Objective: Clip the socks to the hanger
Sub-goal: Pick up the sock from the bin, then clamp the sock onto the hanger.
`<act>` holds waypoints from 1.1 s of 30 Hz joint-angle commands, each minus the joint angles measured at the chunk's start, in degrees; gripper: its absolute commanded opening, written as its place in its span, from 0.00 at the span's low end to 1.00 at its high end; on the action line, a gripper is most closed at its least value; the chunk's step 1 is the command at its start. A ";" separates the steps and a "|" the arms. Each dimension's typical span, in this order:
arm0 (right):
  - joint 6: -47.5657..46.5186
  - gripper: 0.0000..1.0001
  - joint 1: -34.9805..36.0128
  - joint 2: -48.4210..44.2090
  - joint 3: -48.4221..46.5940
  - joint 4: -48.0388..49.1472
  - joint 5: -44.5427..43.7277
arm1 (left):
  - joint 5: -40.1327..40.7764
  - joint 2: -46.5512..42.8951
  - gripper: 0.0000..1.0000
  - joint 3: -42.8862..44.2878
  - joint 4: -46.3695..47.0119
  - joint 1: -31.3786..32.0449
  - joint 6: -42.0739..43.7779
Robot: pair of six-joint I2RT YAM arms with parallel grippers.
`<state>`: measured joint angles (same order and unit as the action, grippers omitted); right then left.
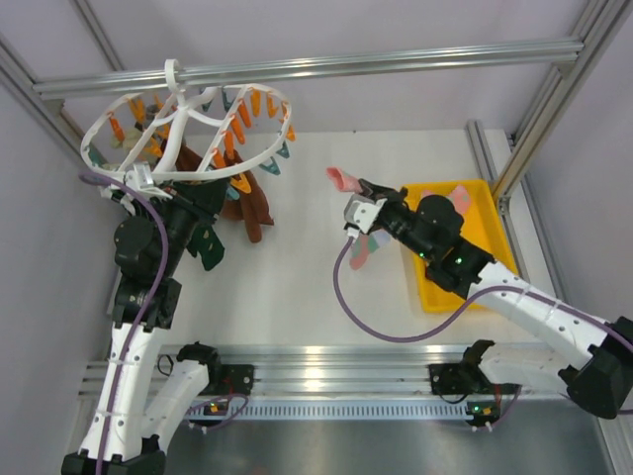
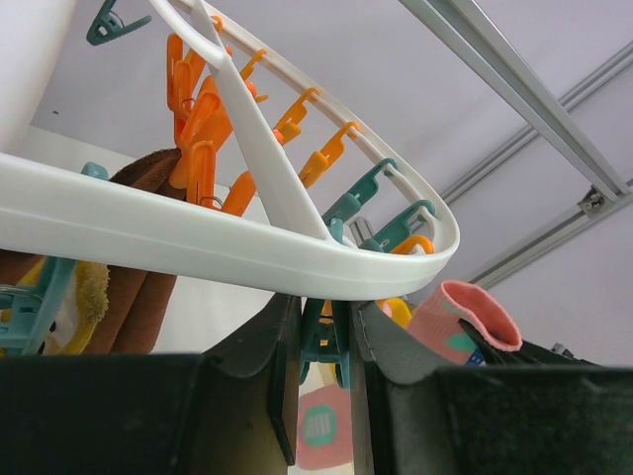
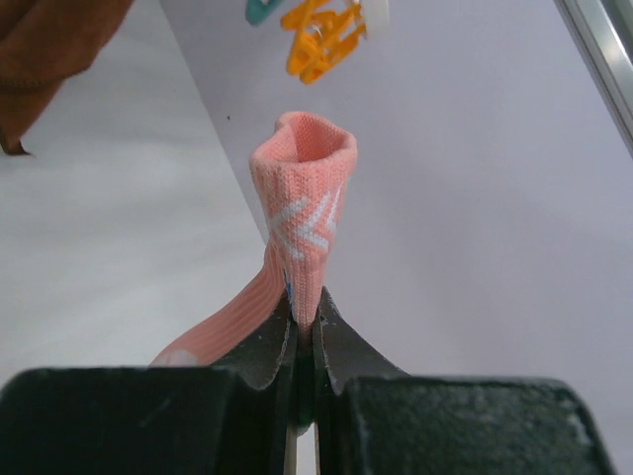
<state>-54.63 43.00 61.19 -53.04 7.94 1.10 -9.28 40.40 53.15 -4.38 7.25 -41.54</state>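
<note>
The white ring hanger (image 1: 188, 119) hangs from the rail at the back left, with orange and teal clips below its rim (image 2: 198, 237). Maroon-brown socks (image 1: 252, 203) and a dark green sock (image 1: 210, 247) hang clipped on its near side. My left gripper (image 1: 216, 198) sits just under the rim, its jaws (image 2: 324, 341) shut on a teal clip (image 2: 324, 327). My right gripper (image 1: 361, 193) is raised over the middle of the table, shut (image 3: 305, 317) on a pink sock (image 3: 302, 218) just below the cuff. The sock's foot (image 1: 361, 247) dangles beneath, to the right of the hanger and apart from it.
A yellow tray (image 1: 490, 267) lies at the right with another pink sock (image 1: 460, 198) in it. The aluminium rail (image 1: 326, 67) crosses the back, with frame posts at both sides. An orange clip (image 3: 321, 40) shows above the held sock.
</note>
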 commanded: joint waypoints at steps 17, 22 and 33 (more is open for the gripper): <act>3.04 0.00 23.09 21.68 -3.48 33.18 -17.63 | -3.73 0.91 0.00 -1.38 3.50 -0.65 -5.04; 2.25 0.00 24.67 23.97 -4.17 36.61 -16.84 | -3.82 1.17 0.00 -1.99 3.85 -0.57 -5.13; 3.91 0.00 25.55 28.63 -8.49 38.29 -18.33 | -5.31 1.43 0.00 -2.87 5.61 -0.65 -6.71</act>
<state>-52.38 67.16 89.34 -58.19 41.19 -15.92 -13.37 41.15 51.18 -1.19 6.94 -46.85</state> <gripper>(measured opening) 0.021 0.244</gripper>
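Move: The pink sock is already pinched in the right hand. The teal clip for it, kept between the left fingers on the hanger's rim, is about 28 cm to the right hand's left, level fore and aft, some 5 cm higher. The brown cloth hangs some 27 cm left, level, 8 cm lower; the green sock 36 cm left, 7 cm back, 12 cm lower. From the left hand, the pink cuff is about 24 cm right, 1 cm ahead, 4 cm lower. Right hand carries the pinched pink sock about 18 cm left and slightly back, towards the left-held teal clip. ##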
